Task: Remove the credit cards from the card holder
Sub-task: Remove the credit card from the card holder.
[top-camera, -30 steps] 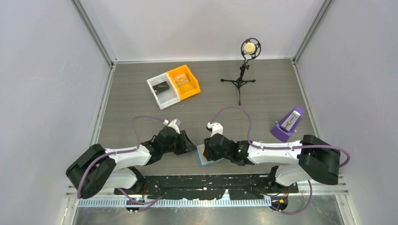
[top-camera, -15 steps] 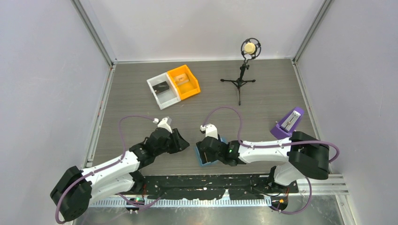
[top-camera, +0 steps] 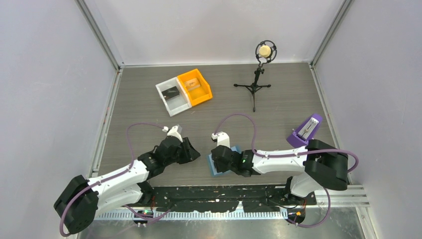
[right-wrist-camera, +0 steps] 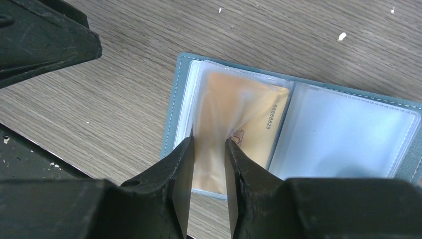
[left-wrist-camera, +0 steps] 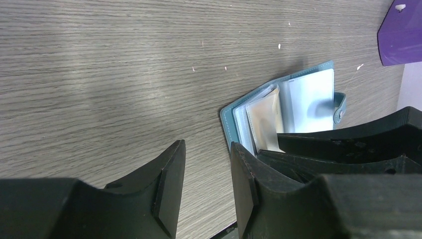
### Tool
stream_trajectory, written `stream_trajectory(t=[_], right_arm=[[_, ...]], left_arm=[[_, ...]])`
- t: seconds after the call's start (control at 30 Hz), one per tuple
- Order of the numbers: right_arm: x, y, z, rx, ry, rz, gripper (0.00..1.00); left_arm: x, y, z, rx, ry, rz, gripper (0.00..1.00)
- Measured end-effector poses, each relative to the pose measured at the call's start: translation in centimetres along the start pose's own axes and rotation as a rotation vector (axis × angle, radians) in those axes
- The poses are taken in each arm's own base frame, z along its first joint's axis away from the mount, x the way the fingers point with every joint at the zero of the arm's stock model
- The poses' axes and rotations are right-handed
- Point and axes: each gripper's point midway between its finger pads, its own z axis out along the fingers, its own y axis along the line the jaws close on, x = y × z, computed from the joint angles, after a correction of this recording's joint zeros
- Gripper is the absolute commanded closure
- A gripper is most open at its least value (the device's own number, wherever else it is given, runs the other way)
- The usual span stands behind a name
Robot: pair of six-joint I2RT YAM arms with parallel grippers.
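Observation:
The light-blue card holder [right-wrist-camera: 179, 94] lies open on the table, its clear sleeves spread. A tan credit card [right-wrist-camera: 263, 129] sits inside the left sleeve. My right gripper [right-wrist-camera: 209, 144] is closing on that frosted sleeve, which puckers up between the fingers. From above, the right gripper [top-camera: 217, 158] covers most of the card holder [top-camera: 235, 149]. My left gripper [left-wrist-camera: 206, 149] stands open just left of the card holder [left-wrist-camera: 239, 117], with only bare table between its fingers. Seen from the top, the left gripper [top-camera: 191, 152] is a short gap from the right one.
At the back left stand a white bin [top-camera: 164, 97] holding a dark flat thing [top-camera: 170, 92] and an orange bin [top-camera: 204, 89]. A microphone stand [top-camera: 256, 74] is at the back middle. A purple wedge stand [top-camera: 304, 132] sits behind the right arm.
The left gripper has drawn back to the left, away from the card holder. The right gripper has shifted slightly left over the holder.

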Motion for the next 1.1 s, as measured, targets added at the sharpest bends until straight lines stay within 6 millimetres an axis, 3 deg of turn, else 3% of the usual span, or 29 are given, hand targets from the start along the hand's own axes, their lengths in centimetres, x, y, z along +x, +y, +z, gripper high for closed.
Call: stream_trajectory(t=[0.6, 1.1], right_arm=[[-0.4, 0.1, -1.4, -0.127, -0.050, 0.100, 0.70], [-0.8, -0.8, -2.1, -0.297, -0.089, 0.279, 0.70]], left_arm=[[1.6, -0.3, 0.5, 0.024, 0.079, 0.024, 0.59], [2.0, -4.3, 1.9, 0.115, 0.155, 0.048, 0.66]])
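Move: My right hand already pinches the clear sleeve around the tan card; the card's middle lies about 1 cm ahead of my right fingertips and 1 cm below. The empty right page of the card holder lies some 7 cm to this hand's right, 3 cm ahead and 2 cm lower. From my empty left hand, the tan card is roughly 8 cm to the right, 3 cm back and 4 cm below. Still pinching the sleeve with the card inside, I raise my right hand about 2 cm and ease it to the right, rolling it some 25 degrees so its left side lifts. I dip my left hand slightly down and back, then bring it about 5 cm right towards the lifted sleeve and up again, turning it about 10 degrees clockwise, fingers still partly open. ##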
